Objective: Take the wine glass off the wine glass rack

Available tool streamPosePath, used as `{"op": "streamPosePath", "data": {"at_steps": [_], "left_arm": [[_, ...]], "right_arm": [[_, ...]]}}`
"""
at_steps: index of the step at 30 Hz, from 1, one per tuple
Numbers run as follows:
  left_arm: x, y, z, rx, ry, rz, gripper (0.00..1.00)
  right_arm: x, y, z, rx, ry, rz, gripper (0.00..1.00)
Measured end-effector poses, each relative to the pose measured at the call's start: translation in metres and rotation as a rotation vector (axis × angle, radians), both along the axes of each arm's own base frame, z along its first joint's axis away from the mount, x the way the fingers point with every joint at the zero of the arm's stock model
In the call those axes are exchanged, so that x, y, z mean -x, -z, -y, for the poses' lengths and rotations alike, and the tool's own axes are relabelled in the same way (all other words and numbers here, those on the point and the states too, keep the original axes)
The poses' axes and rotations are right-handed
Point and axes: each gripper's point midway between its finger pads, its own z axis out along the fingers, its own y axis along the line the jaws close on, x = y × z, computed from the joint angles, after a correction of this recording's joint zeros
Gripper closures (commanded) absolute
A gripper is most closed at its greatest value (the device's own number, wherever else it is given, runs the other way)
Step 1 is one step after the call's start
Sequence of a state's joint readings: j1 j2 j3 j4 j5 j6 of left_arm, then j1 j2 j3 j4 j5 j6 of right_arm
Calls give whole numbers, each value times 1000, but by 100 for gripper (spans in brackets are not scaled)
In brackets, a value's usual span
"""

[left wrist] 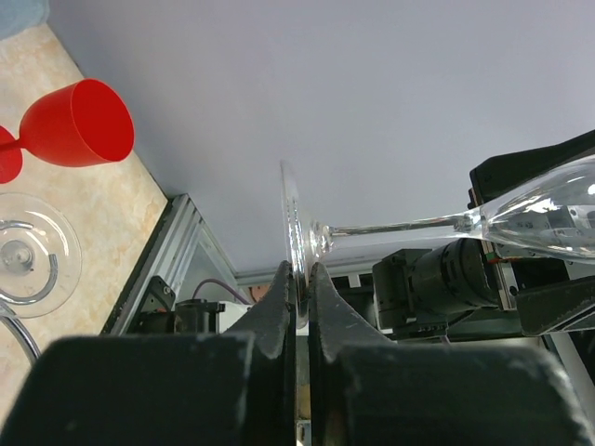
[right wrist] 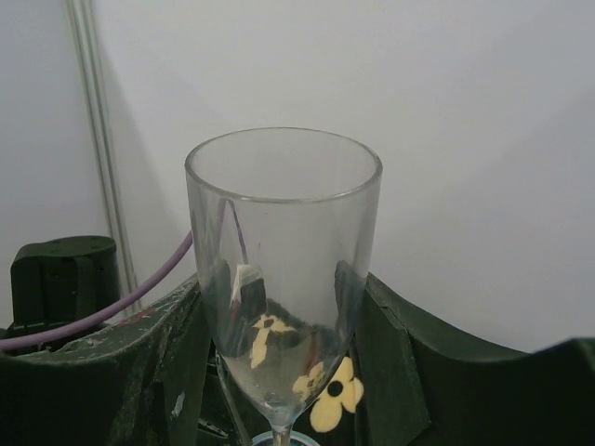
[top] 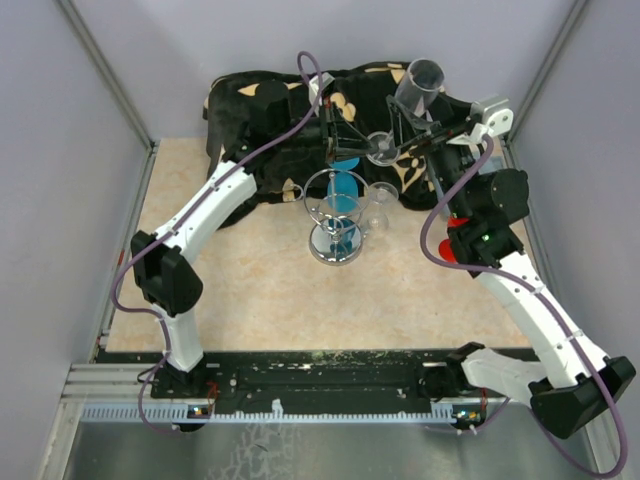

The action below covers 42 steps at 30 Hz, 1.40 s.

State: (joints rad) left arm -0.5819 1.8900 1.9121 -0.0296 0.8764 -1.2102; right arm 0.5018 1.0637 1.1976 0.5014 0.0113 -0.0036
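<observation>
A clear wine glass (top: 418, 85) is held in the air behind the wine glass rack (top: 335, 243), tilted with its bowl up and to the right. My right gripper (top: 408, 112) is shut on the bowl. In the right wrist view the fingers (right wrist: 172, 362) press both sides of the wine glass (right wrist: 284, 232). My left gripper (top: 366, 142) is shut on the glass's round foot. The left wrist view shows the foot (left wrist: 294, 218) pinched edge-on between the fingertips of the left gripper (left wrist: 299, 276), with the stem running right to the bowl (left wrist: 548, 218).
A blue glass (top: 343, 190) hangs on the rack and a second clear glass (top: 378, 205) is at its right side. A red goblet (left wrist: 74, 125) stands on the table under the right arm. A black cloth with yellow flowers (top: 260, 110) covers the back.
</observation>
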Motion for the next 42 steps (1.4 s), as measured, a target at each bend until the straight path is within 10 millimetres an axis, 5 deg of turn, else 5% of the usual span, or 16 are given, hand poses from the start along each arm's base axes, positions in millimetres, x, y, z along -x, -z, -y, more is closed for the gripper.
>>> {"op": "streamPosePath", "data": {"at_steps": [14,24,36,42], "left_arm": [[-12,0,-13,-1,-27,48,100],[-14,0,-19,0,-32,53,100],[-15,3,-24,-2,-28,76,100],[-18,7,-27,-21,-31,162,100]], "right_arm": [[4,10,3,10,7,-55,47],[1,19,9,16,42,-66,18],[-1,42,23,67,112,-230,14],[32,13,55,86,173,-363,20]]}}
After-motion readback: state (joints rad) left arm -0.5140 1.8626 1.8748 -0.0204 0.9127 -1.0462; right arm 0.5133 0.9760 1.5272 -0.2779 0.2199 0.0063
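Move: The clear wine glass is held by both hands, foot down. Its middle is about 6 cm right of the left hand and 9 cm above, roughly 1 cm ahead; from the right hand it is about 4 cm below and 3 cm ahead. From the left hand, the rack is some 8 cm left, 3 cm ahead and 28 cm down; its hanging clear glass is 3 cm right, 3 cm ahead, 24 cm down. Keep the left gripper shut on the edge of the glass's foot and ease it about 3 cm left and somewhat forward. Hold the right hand on the bowl at first, sinking slightly, then spread its fingers to let go and draw it away from the glass, down and right, then back and up again, tipping the fingers down some 20 degrees. ##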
